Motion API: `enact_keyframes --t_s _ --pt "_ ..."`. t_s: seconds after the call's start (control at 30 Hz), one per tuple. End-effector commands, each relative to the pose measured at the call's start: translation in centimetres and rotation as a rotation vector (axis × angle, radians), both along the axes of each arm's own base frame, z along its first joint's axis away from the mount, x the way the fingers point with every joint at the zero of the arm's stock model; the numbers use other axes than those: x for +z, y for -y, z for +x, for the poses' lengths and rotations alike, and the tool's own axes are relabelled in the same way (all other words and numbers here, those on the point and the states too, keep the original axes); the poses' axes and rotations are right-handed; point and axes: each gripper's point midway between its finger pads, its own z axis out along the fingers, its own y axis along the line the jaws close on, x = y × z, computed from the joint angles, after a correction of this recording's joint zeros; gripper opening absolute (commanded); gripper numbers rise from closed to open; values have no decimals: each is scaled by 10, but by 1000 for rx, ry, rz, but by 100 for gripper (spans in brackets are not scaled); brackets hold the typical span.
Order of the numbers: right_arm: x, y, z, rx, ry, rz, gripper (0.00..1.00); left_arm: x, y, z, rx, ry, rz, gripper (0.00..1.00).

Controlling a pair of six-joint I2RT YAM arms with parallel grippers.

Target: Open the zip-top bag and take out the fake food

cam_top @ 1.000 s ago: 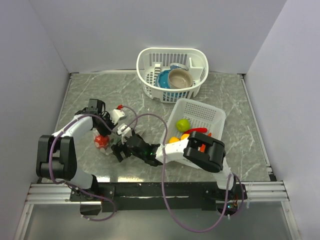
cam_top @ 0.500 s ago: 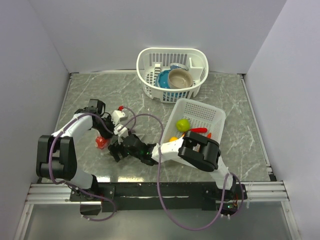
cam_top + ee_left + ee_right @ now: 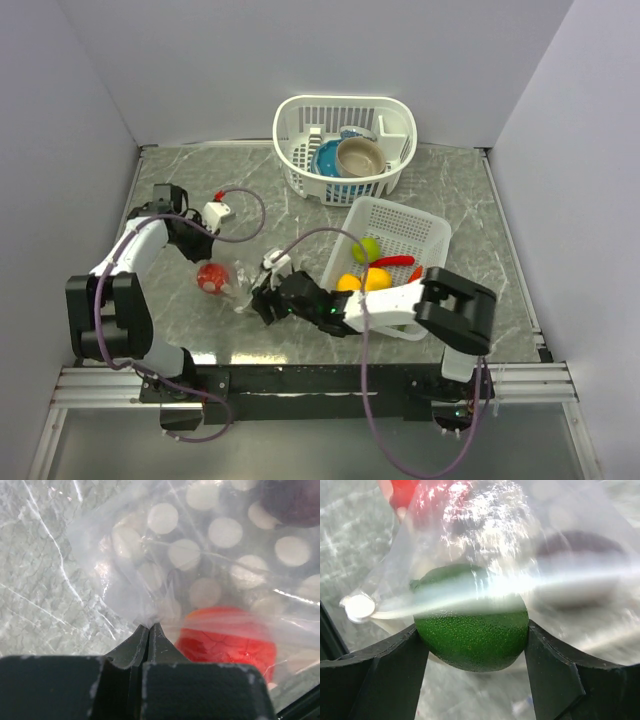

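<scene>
The clear polka-dot zip-top bag (image 3: 228,283) lies on the marble table between my two grippers. A red fake fruit (image 3: 210,278) sits inside it and also shows in the left wrist view (image 3: 227,641). My left gripper (image 3: 200,253) is shut on a pinch of the bag's plastic (image 3: 165,555), jaws pressed together (image 3: 149,626). My right gripper (image 3: 263,295) is shut on a dark green avocado (image 3: 472,635), one finger on each side (image 3: 472,628). The bag's film (image 3: 520,545) drapes over the avocado's top half.
A white rectangular lattice basket (image 3: 425,228) at the right holds a lime-green fruit (image 3: 367,248), yellow and orange fruits and a red chili. A round white basket (image 3: 300,112) at the back holds a blue bowl and a tan bowl. Grey walls surround the table.
My left gripper has drawn back up and left with the bag's corner. My right gripper has shifted right with the avocado. The bag is stretched out between them, with the red fruit plainly visible.
</scene>
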Motion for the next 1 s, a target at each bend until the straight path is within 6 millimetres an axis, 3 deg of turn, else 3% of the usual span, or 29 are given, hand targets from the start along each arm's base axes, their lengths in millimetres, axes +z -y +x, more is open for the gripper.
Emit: enact_keyframes --t_s 0.0,0.27,0.43,0.57,0.63,0.7,0.87,0.97 --pt "36 23 3 -79 15 26 43 19 -20 23 27 106 80 1" --pt "39 37 13 -164 28 -48 43 31 -10 6 27 106 30 1" --pt "34 73 20 -281 35 -181 44 29 -24 5 42 153 105 1" --pt "49 106 26 -410 61 -198 44 22 -35 8 61 168 158 1" --pt "48 128 32 -496 89 -269 45 16 -38 7 67 154 169 1" --pt "45 135 35 -537 103 -332 51 14 -37 6 65 149 164 1" --pt "33 117 31 -491 72 -298 59 23 -31 7 59 149 131 1" --pt "37 101 30 -458 58 -230 61 22 -34 4 59 148 153 1"
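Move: My right hand already grips the avocado at the bag's open mouth; the white tray it is bound for lies about 30 cm to the right and 7 cm ahead, a little lower. Of the fruit still in the bag, the dark plum is some 8 cm ahead, and the red fruit about 9 cm left and 5 cm ahead. A yellow fruit in the tray is 21 cm right and 4 cm ahead. From my left hand, pinching the bag's far-left corner, the avocado lies roughly 12 cm right and 9 cm back. I draw the avocado out of the bag's mouth with my right hand, going about 8 cm right towards the tray, rising some 4 cm overall with a dip on the way, and swinging the hand roughly 25 degrees clockwise, grip kept. My left hand keeps its pinch on the bag corner, lifts slightly, then settles nearly 3 cm farther back. ##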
